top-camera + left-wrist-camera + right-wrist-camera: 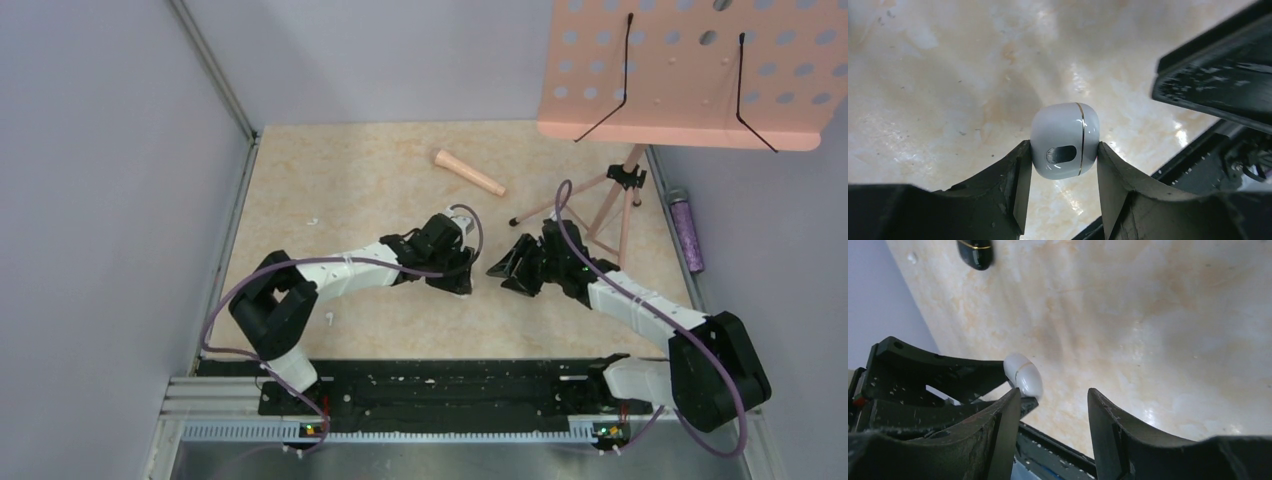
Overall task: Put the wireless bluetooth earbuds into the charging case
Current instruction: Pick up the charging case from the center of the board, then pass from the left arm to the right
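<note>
The charging case (1063,142) is a small white rounded shell with a thin seam and an oval slot, closed. My left gripper (1063,146) is shut on it, one finger on each side, just above the table. In the right wrist view the charging case (1023,374) shows beyond my left finger, held by the other arm's black fingers. My right gripper (1053,391) is open with nothing between its fingers. In the top view the left gripper (462,276) and right gripper (502,268) nearly meet mid-table. Two tiny white earbuds (313,221) (329,319) lie on the table at the left.
A pink music stand (690,70) on a tripod (615,205) stands at the back right. A peach cone-shaped piece (468,172) lies behind the grippers. A purple glitter tube (687,230) lies along the right wall. A dark rounded object with a gold band (975,252) lies farther off.
</note>
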Tool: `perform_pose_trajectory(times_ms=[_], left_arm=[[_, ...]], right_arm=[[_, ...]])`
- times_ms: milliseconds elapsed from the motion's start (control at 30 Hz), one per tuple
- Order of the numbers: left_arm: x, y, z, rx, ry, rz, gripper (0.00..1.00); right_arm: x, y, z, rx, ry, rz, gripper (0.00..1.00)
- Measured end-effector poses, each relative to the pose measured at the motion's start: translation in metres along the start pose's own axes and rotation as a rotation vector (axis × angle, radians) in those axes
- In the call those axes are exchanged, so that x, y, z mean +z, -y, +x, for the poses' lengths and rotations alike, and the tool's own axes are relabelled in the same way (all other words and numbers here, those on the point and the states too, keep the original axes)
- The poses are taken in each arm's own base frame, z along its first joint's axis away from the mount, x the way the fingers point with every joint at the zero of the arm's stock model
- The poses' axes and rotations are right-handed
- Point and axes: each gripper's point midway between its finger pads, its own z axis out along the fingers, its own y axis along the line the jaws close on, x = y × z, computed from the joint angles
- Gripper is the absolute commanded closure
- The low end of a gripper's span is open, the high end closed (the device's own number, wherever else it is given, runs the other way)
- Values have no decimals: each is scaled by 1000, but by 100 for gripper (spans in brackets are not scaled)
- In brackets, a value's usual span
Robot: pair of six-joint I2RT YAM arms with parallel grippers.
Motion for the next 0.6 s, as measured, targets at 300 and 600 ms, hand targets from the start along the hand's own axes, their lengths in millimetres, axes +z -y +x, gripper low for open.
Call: perform_pose_trajectory(times_ms=[300,600], left_arm=[[-22,36,-16,86,76,196,69],[-27,47,-16,112,75,258,69]], right_arm=[[0,-38,0,-1,-40,-179,46],[-5,-54,11,-2,-104,-290,50]])
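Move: The left hand already holds the charging case between its fingertips, about 4 cm clear of the table; the right gripper it is headed for is some 8 cm to its right, about 1 cm farther out and 2 cm higher. From the empty, half-open right hand, the case is thus 8 cm left, 1 cm back and 2 cm below. The tripod foot lies 11 cm ahead and 2 cm right of that right hand, 5 cm down; the pink tube is 21 cm ahead and 6 cm left, 4 cm down. Keeping its pinch on the charging case, the left hand lifts it about 4.5 cm while carrying it 3 cm right and slightly back, towards the right hand, and rolling some 15 degrees so its left side dips. The right hand comes to meet it, 4 cm left and 4 cm up, its left side rolling upward about 15 degrees; its fingers stay half open and arrive around the case's near edge without closing, touch not clear. ##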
